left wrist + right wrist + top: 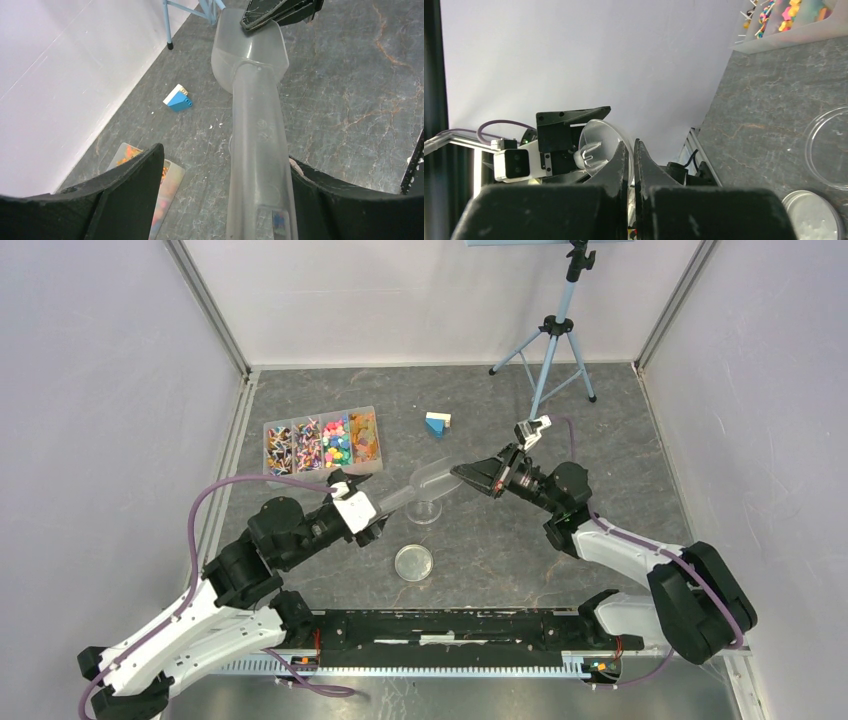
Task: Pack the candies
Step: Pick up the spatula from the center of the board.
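Observation:
The candies lie sorted in a clear divided box at the left rear, and show again in the right wrist view. A clear plastic scoop hangs above the table between the arms. My right gripper is shut on the rim of its bowl; the thin rim runs between the closed fingers of the right gripper. My left gripper stands open around the scoop handle. The handle leans against the right-hand finger, with a wide gap to the other. No candy shows in the scoop.
A small clear jar stands under the scoop, with its round lid lying nearer the arms. A blue-and-white block lies at the rear centre. A blue tripod stands at the back right. White walls close in both sides.

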You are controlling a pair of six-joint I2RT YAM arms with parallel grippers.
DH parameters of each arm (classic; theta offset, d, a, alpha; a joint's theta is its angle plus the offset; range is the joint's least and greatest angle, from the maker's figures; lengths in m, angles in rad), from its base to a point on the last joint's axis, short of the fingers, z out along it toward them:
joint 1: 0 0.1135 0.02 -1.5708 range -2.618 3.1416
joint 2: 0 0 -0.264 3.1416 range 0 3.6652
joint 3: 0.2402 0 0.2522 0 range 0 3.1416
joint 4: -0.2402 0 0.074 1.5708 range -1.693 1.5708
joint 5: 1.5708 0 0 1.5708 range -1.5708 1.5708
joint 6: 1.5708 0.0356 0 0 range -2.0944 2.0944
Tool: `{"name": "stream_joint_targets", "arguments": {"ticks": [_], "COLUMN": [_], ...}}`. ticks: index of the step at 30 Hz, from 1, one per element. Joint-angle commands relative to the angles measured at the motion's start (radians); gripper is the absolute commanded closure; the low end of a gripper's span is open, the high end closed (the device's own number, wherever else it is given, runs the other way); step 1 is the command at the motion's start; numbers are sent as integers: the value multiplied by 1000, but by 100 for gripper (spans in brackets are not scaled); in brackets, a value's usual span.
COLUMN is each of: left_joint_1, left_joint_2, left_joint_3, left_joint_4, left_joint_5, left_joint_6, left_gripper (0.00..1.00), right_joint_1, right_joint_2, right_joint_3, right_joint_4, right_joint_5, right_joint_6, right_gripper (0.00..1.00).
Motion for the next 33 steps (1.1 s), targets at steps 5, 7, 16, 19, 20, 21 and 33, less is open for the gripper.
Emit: {"name": "stream_joint_targets", "arguments": {"ticks": [5, 7, 16, 19, 20, 21, 33], "left_joint_1": [-1, -1, 0, 0, 0, -1, -1], "left_joint_2": [11, 12, -19, -19, -17, -14, 43], "left_joint_3": [-5, -1, -5, -7, -7, -7, 21], "left_joint_4": [111, 111, 112, 106, 107, 106, 112], "left_joint_5": [71, 78, 116, 116, 118, 123, 164], "left_joint_6": [40, 37, 22, 25, 26, 26, 11], "left_gripper": [23, 24, 20, 21, 22, 23, 59], "right_joint_1": [3, 3, 2, 3, 3, 3, 3], "right_joint_2": [9, 10, 12, 15, 15, 13, 6], "right_joint_3": [-26, -31, -48, -48, -48, -47, -44], "right_joint_4": [130, 130, 111, 113, 114, 113, 69], "right_joint_5": [-15, -11, 9, 13, 13, 13, 19], "right_joint_6": [59, 57, 42, 43, 43, 43, -1], "right_gripper": [100, 100, 100, 100, 100, 100, 97]}}
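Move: Between the two hands hangs the spatula, held in the air by its blade in the right fingers. Its middle lies about 7 cm right and 3 cm ahead of the left hand, roughly level, the handle's end already between the open left fingers. From the right hand its middle is some 6 cm left and 3 cm back. About 25 cm below the left hand stand the clear jar, 6 cm right and 4 cm ahead, and the round lid, 4 cm right and 8 cm back. Sliding about 2.5 cm to the right along the spatula's handle, and some 1 cm back, the left hand turns clockwise by roughly 8 degrees so that the handle comes midway between its fingers; it rises slightly, sinks again, and late on the fingers start to close around the handle. The right hand keeps its pinch on the blade, easing down a little. ##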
